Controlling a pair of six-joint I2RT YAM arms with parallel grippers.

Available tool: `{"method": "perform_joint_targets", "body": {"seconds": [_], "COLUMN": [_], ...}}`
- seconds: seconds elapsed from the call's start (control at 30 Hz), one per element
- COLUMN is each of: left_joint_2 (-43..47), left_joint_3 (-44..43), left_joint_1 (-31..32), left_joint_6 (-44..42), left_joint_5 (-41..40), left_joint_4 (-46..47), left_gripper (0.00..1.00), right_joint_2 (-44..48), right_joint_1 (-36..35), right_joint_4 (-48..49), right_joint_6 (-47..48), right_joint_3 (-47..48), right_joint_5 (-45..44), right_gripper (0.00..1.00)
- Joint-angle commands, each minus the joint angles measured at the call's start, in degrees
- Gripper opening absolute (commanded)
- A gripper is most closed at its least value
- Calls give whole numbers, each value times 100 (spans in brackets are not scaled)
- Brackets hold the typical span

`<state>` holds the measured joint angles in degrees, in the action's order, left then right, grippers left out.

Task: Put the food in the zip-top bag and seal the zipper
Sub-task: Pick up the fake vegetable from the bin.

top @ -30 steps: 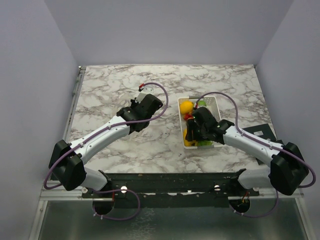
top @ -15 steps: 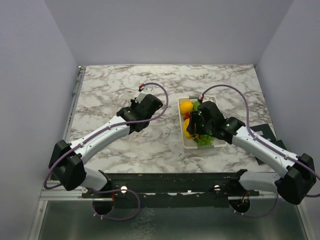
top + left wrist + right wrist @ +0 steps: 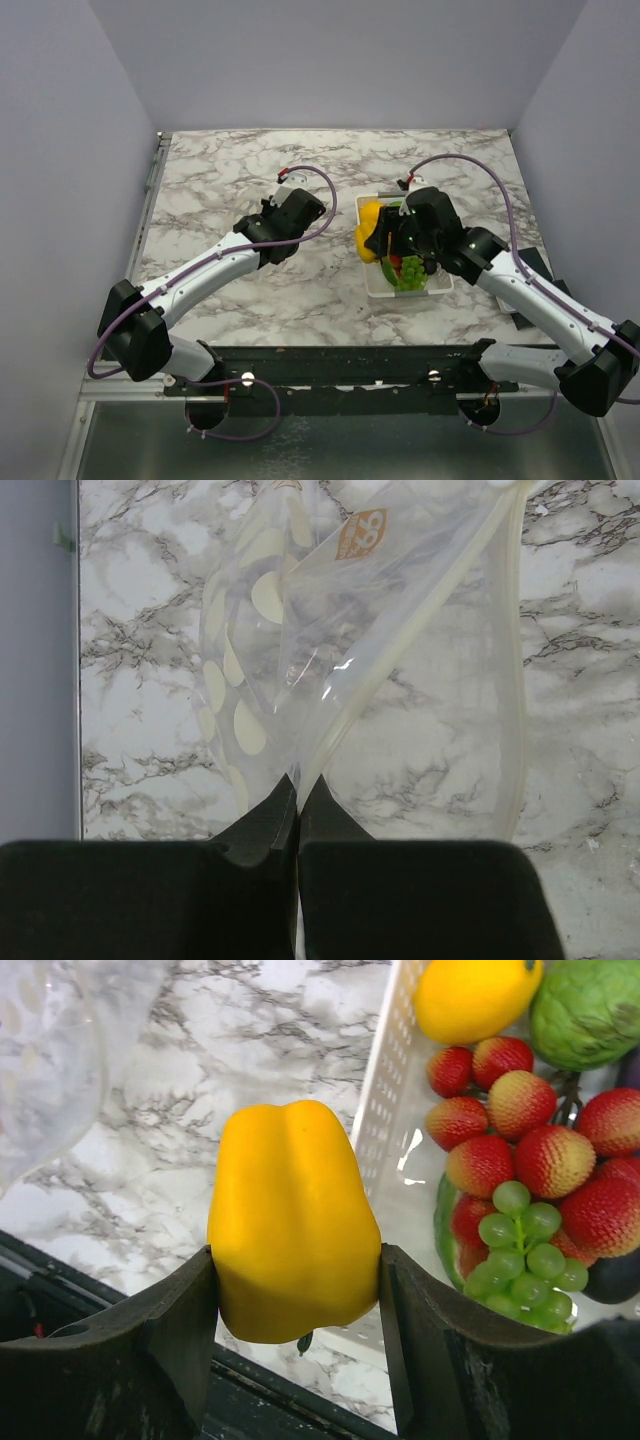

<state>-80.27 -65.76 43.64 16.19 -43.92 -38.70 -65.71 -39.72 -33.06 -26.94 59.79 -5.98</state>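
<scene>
My left gripper (image 3: pixel 298 785) is shut on the edge of the zip-top bag (image 3: pixel 380 630), a clear pouch with pale dots that hangs open above the marble. Its whitish zipper (image 3: pixel 517 680) runs along the mouth. My right gripper (image 3: pixel 298 1260) is shut on a yellow pepper (image 3: pixel 293 1220), held above the left rim of the white basket (image 3: pixel 385 1090). In the top view the pepper (image 3: pixel 368 243) sits right of my left gripper (image 3: pixel 284 192). Still in the basket are a yellow fruit (image 3: pixel 470 995), strawberries (image 3: pixel 520 1150), grapes (image 3: pixel 525 1250), a watermelon slice (image 3: pixel 445 1230) and a green piece (image 3: pixel 590 1010).
The basket (image 3: pixel 405 292) stands right of the table's centre. A black flat object (image 3: pixel 530 265) lies at the right edge. A black rail (image 3: pixel 330 360) runs along the near edge, and grey walls close in the table on three sides.
My right gripper has risen out of the basket with the yellow pepper and shifted towards the basket's left rim. The left arm and the bag have not moved.
</scene>
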Motion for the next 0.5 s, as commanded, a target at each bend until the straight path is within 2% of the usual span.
{"method": "perform_joint_targets", "body": {"seconds": [0.0, 0.47], "left_joint_2": [-12, 126], "left_joint_3": [72, 63], "left_joint_1": [33, 38], "left_joint_6": [-39, -48], "left_joint_5": [96, 320], "left_joint_4": [46, 89], "left_gripper": [0, 0], "right_joint_2": [35, -632], "right_joint_1": [-2, -356], "right_joint_4": [239, 1330], "right_joint_6": [75, -409], "right_joint_3": [279, 587], "right_joint_5": [729, 1542], "right_gripper": [34, 34]}}
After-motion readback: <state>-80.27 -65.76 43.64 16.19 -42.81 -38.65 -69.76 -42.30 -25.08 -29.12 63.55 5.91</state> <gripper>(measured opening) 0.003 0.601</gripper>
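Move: The pepper is already in my right fingers, above the bin's left side. The bag's mouth is some 15 cm to the left, 10 cm ahead and a little lower. Below me, the bin's middle sits about 9 cm right and 6 cm ahead, 15 cm down; the grapes are roughly 10 cm right and level, the yellow fruit about 13 cm straight ahead. From my left hand, which pinches the bag, its mouth lies about 5 cm ahead, 4 cm right. I swing my right hand about 6.5 cm left, off the bin's edge towards the bag, still rising some 3 cm but levelling out by the end. My fingers keep their grip on the pepper while the wrist turns roughly 10 degrees counter-clockwise and rolls its left side up by about as much. My left hand stays put, still pinching the bag. ##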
